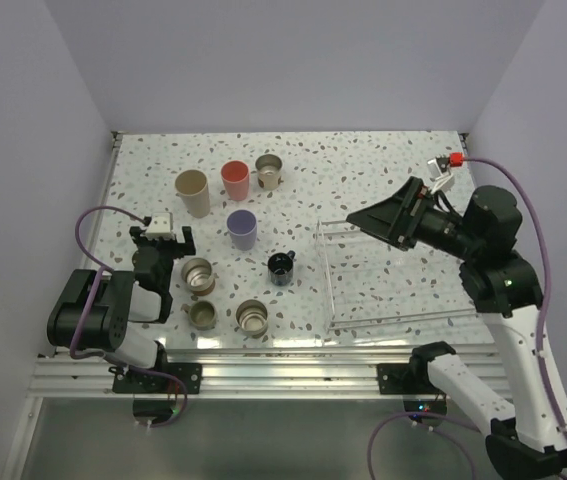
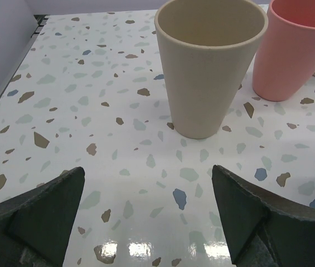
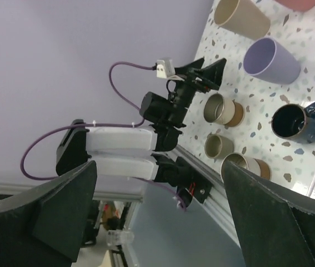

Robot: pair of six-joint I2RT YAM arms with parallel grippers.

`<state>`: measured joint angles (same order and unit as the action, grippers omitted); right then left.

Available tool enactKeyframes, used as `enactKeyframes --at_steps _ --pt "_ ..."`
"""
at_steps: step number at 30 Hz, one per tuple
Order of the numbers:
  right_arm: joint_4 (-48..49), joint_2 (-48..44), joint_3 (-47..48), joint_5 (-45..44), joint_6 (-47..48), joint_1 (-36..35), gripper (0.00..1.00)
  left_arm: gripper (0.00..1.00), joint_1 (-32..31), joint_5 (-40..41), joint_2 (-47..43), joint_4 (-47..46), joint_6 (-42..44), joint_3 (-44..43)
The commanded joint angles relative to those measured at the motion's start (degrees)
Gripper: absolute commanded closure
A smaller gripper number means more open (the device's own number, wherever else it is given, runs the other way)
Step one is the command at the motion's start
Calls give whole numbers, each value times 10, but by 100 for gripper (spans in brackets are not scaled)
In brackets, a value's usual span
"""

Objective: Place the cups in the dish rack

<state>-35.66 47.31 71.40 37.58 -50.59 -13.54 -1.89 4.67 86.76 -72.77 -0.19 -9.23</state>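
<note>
The cups stand on the terrazzo table left of the dish rack (image 1: 329,272): beige (image 1: 192,192), coral (image 1: 235,180), lavender (image 1: 242,229), a black mug (image 1: 281,268) and steel ones (image 1: 269,171) (image 1: 198,275) (image 1: 252,317). My left gripper (image 1: 162,235) is open and empty, low over the table. It points at the beige cup (image 2: 207,67), a short gap away, with the coral cup (image 2: 290,50) beside it. My right gripper (image 1: 363,218) hovers open and empty over the rack's far left corner. It faces the lavender cup (image 3: 271,60) and the mug (image 3: 293,121).
The rack is a see-through wire frame with nothing in it. A small steel cup (image 1: 203,314) sits near the front edge by my left arm's base (image 1: 93,320). Pale lavender walls close in the table on three sides.
</note>
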Motion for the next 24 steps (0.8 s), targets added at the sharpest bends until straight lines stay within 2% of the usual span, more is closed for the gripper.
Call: enactKeyframes --at_steps 1,3,5,11,14,16,17,18,19,23,24 --pt "184 -24 -121 88 -135 -1 1 0 2 -1 -3 -44 12 -7" --pt "269 -21 -152 121 -182 11 1 0 2 -1 -3 -44 12 -7" --pt "287 3 -151 126 -190 -1 1 0 2 -1 -2 -44 12 -7" --pt "261 30 -127 137 -171 -5 1 0 2 1 -1 -41 12 -10" --pt "216 44 -110 130 -146 -5 1 0 0 4 -5 -41 14 -10" --pt "194 44 -108 125 -136 -5 2 0 -2 58 -50 22 6 -31" --pt "192 41 -108 116 -136 -5 1 0 -2 82 -72 82 -27 -55" --pt "180 38 -107 109 -131 -4 2 0 1 103 -90 207 -31 -84" --pt "166 33 -97 101 -124 -5 2 0 2 115 -112 250 -28 -137" --pt "123 23 -75 72 -99 -5 2 0 1 65 -188 330 -32 -189" --pt "117 21 -71 64 -98 -4 1 0 2 80 -206 404 -47 -233"
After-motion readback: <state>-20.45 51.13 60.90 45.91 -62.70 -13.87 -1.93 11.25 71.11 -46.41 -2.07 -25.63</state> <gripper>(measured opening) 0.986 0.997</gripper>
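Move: From my open left hand, the tall beige cup stands about 11 cm ahead and 6 cm to the right, its middle some 3 cm lower. The pink cup is about 15 cm ahead and 17 cm right, and the purple cup 2 cm ahead and 18 cm right, both around 4 cm lower. The dark mug lies about 7 cm ahead, 11 cm left and 36 cm below my raised right hand. I hold my left hand low over the table at first, then lift it quickly by about 10 cm, easing some 4 cm forward and slightly left, clear of the beige cup, tipping it up a little and turning it a few degrees counter-clockwise. My right hand sinks about 5 cm while drifting forward-left, rolling and dipping its fingers, then creeps up nearly 2 cm. Both grippers stay open and empty. ##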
